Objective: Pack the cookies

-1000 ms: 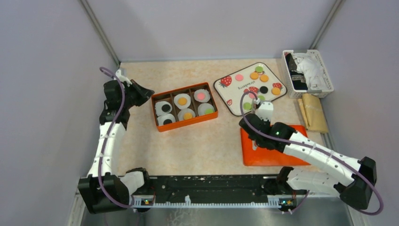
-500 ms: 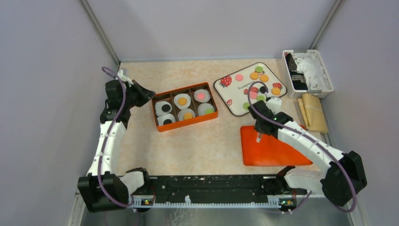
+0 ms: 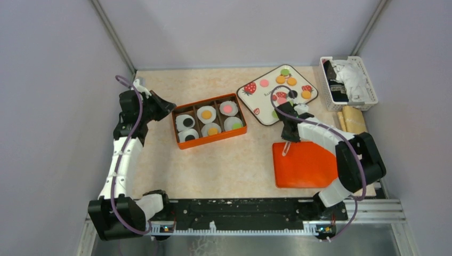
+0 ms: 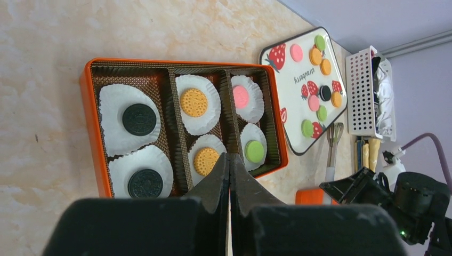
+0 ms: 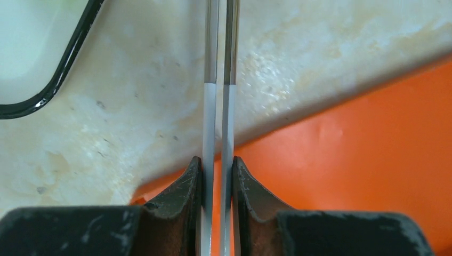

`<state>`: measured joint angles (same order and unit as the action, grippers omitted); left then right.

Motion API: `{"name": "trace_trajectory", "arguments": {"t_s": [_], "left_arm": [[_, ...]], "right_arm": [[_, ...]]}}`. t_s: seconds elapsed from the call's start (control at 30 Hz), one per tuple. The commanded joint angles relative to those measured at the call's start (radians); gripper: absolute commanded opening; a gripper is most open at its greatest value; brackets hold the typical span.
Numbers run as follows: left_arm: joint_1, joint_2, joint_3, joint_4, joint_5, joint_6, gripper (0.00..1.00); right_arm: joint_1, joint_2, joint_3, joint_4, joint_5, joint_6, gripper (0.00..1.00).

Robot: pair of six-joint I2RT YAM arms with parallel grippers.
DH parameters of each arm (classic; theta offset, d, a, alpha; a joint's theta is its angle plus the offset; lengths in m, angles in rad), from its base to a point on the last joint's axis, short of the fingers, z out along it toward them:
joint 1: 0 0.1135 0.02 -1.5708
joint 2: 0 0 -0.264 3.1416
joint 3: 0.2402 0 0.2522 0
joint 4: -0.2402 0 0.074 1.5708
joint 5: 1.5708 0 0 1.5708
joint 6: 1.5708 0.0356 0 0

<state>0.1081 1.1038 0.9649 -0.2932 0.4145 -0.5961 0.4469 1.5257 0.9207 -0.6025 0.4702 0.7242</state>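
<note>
An orange box [image 3: 213, 138] mid-table holds several paper cups, each with one cookie: black [image 3: 187, 122], orange [image 3: 206, 113], pink [image 3: 228, 108], green [image 4: 255, 151]. More cookies [image 3: 291, 81] lie on the strawberry tray [image 3: 266, 96] at the back right. My right gripper [image 5: 218, 162] is shut on the white handles of metal tongs [image 5: 211, 106]. The tongs [image 3: 286, 149] hang over the gap between the tray and the orange lid [image 3: 309, 168]. My left gripper [image 4: 229, 160] is shut and empty. It hovers left of the box [image 4: 91, 122].
A white basket [image 3: 368, 80] with cloth and dark items stands at the back right. A brown folded bag [image 3: 354, 122] lies in front of it. Grey walls close in on both sides.
My right arm has lowered the gripper and tongs near the lid's far left corner. The strawberry tray has shifted back and left. The left arm is still.
</note>
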Motion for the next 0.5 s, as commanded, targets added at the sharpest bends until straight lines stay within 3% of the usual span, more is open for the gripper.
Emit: {"name": "trace_trajectory", "arguments": {"t_s": [0.0,0.47], "left_arm": [[-0.001,-0.028,0.018,0.023,0.002,0.024,0.02],[-0.001,-0.021,-0.002,0.043,-0.001,0.023,0.05]], "right_arm": [[0.000,0.067,0.102,0.128,-0.109,-0.058,0.00],[0.001,0.285,0.260,0.167,-0.206,-0.088,0.00]]}}
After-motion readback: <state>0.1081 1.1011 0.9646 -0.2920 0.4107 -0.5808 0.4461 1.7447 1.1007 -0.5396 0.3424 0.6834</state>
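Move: My right hand holds the tongs low over the table, their head reaching forward to the near right edge of the cookie tray. The tray's middle lies about 21 cm ahead and 5 cm left. The cookie box sits some 35 cm left and 9 cm ahead, the orange lid about 12 cm behind and 9 cm right. From my left hand, the tray is about 15 cm ahead, 41 cm right and well below. With my right hand I keep the tongs pinched and go forward and left in about equal parts, some 6 cm in all, sinking nearly 2 cm on the way. The tongs' head goes on pushing along the tray's near right edge, driving the tray towards the cookie box, while my wrist tilts just a few degrees. ##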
